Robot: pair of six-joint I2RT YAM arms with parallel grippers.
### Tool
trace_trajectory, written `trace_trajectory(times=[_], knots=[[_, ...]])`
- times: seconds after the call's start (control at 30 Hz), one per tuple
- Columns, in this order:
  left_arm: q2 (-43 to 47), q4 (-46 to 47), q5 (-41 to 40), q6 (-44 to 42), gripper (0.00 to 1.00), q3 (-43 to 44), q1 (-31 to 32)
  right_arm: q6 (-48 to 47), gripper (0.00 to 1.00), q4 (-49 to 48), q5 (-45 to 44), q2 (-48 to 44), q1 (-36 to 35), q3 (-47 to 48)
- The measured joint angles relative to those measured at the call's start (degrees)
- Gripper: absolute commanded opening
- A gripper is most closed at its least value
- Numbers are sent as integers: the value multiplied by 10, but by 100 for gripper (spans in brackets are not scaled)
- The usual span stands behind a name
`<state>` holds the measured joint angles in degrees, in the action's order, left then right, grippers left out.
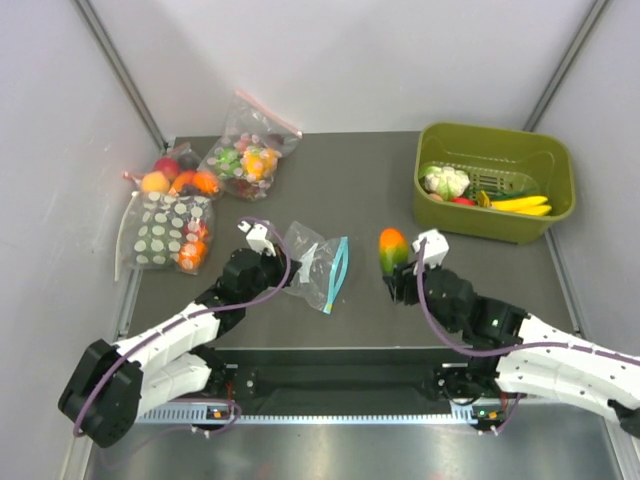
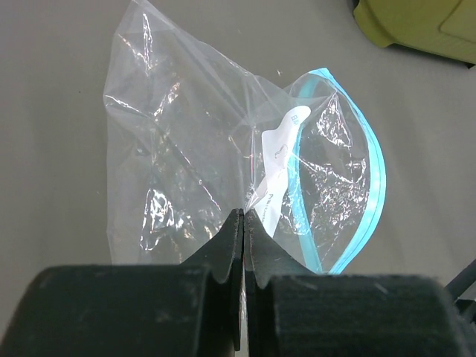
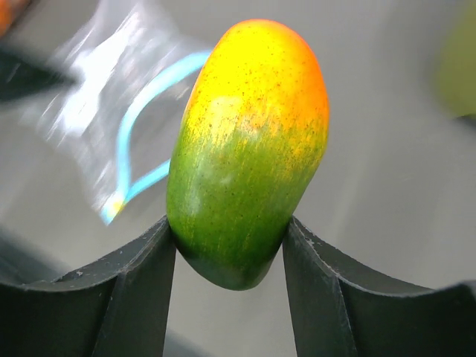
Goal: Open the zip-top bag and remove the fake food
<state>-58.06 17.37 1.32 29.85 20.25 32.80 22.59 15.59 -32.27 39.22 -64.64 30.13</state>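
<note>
The zip-top bag lies crinkled on the dark table, its light-blue zip strip parted so the mouth gapes; nothing shows inside it. My left gripper is shut on the bag's near edge, a thin film of plastic pinched between the jaws. In the top view that gripper sits at the bag's left side. Right of the bag, my right gripper holds a piece of the fake food, a green-and-orange fruit, upright above the table. Its fingers press the green lower end from both sides.
An olive-green bin with a white cauliflower and yellow pieces stands at the back right. A clear bag with a pink-red zip, a white-dotted bag and another clear bag of fruits lie at the back left. Walls close in on both sides.
</note>
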Motion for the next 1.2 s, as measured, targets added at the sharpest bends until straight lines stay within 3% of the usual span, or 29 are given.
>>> trace_trajectory(times=[0.2, 0.33, 0.47, 0.57, 0.7, 0.8, 0.83, 0.93, 1.2], knots=[[6, -14, 10, 0, 0, 0, -2, -93, 33, -17, 71, 14, 180, 82], [18, -23, 14, 0, 0, 0, -2, -126, 33, -48, 166, 46, 355, 151], [26, -24, 22, 0, 0, 0, -2, -131, 33, -77, 268, 120, 551, 204], [30, -26, 24, 0, 0, 0, -2, -131, 35, -84, 306, 209, 636, 245], [36, -34, 25, -1, 0, 0, -2, -131, 42, -85, 322, 303, 677, 271], [37, -44, 25, -5, 0, 0, -2, -131, 62, -84, 327, 344, 694, 280], [37, -46, 26, -6, 0, 0, -2, -130, 75, -85, 329, 353, 699, 282], [37, -50, 28, -11, 0, 0, -2, -133, 86, -88, 333, 367, 713, 285], [30, -50, 37, -15, 0, 5, -4, -134, 94, -96, 338, 365, 716, 288]])
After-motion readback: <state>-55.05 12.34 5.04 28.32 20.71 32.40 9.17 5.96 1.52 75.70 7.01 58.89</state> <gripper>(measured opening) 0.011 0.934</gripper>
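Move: The right hand holds the fake mango. The green basket's middle lies about 20 cm ahead and 23 cm right, some 6 cm below it. In it, the cauliflower stands 20 cm ahead and 13 right, the red apple 16 ahead and 16 right, and the bananas 16 ahead and 27 right. From the left hand, still pinching the empty bag, the basket's middle is roughly 18 cm ahead and 43 right. The right hand lifts the mango, swings about 24 cm forward and right over the basket, dips and opens. ##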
